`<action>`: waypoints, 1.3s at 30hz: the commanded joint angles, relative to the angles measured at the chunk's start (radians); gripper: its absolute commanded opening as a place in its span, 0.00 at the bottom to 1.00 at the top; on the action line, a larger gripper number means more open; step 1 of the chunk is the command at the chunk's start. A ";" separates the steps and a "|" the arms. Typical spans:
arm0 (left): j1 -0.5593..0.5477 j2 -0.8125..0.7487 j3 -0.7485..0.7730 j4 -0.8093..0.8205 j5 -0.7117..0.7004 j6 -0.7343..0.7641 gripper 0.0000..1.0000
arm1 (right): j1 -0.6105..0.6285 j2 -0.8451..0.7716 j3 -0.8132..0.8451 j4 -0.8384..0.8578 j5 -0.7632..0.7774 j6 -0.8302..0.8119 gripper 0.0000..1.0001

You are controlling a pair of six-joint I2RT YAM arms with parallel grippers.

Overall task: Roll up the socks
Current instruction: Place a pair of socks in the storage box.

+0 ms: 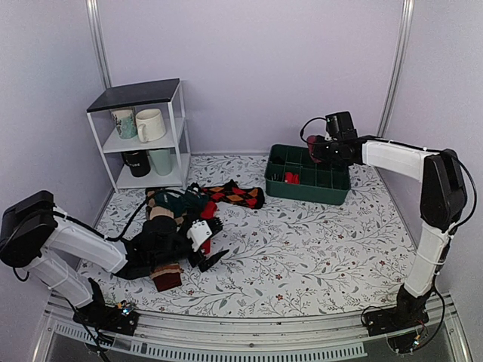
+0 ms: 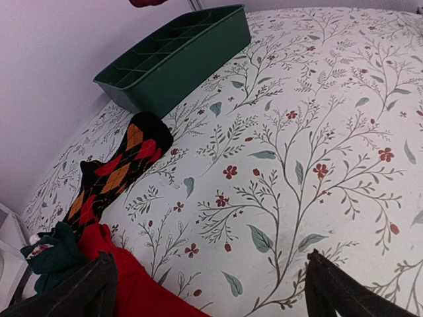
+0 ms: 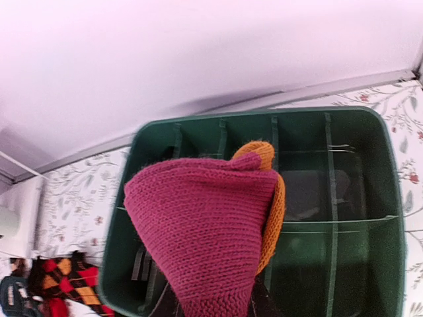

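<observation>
My right gripper [image 1: 315,148] is shut on a rolled maroon sock bundle [image 3: 208,231] with an orange toe [image 3: 272,198] and holds it above the green divided tray [image 1: 332,188]. Only dark finger bases [image 3: 266,305] show under the bundle. A pile of socks lies at the left: black-red argyle [image 1: 235,195], teal [image 1: 181,202], plain red [image 1: 208,211] and brown striped [image 1: 167,276]. My left gripper [image 1: 215,243] is open and low at the pile's right edge. In the left wrist view its gap [image 2: 210,259] spans bare cloth, with the red sock [image 2: 129,281] by the left finger [image 2: 86,290].
A white shelf [image 1: 179,132] with mugs stands at the back left. The tray [image 2: 192,63] has several compartments; one holds a red item [image 1: 291,178]. The argyle sock [image 2: 119,168] and teal sock [image 2: 56,254] lie beyond my left fingers. Walls close the back and sides.
</observation>
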 commanded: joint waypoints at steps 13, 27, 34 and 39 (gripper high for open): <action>0.016 -0.007 0.020 -0.013 0.029 0.002 1.00 | 0.092 -0.017 -0.062 -0.036 0.076 0.248 0.00; 0.015 -0.038 0.010 -0.019 0.041 0.003 1.00 | 0.092 0.090 -0.038 -0.089 0.055 0.270 0.00; 0.016 -0.045 0.006 -0.019 0.030 0.012 0.99 | 0.078 0.129 -0.016 -0.141 0.036 0.273 0.00; 0.017 -0.047 0.010 -0.028 0.032 0.013 1.00 | 0.053 0.168 0.039 -0.221 0.016 0.249 0.00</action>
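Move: My right hand holds the rolled pair of socks up above the storage box, whose middle lies about 14 cm below me and 3 cm to the left, neither ahead nor back. Inside it a small red bundle sits some 7 cm to my left and 2 cm back, 15 cm down. The argyle sock lies flat about 26 cm left, 5 cm back and 17 cm below. From my left hand the box is roughly 27 cm ahead, 22 cm right and 5 cm lower. Keeping the sock pair pinched, I swing my right hand about 3 cm back and a little less to the left, then sink it towards the box's front row, beside the red bundle, ending some 8 cm lower than I began. The hand tips about 15 degrees further down and turns slightly clockwise on the way. ##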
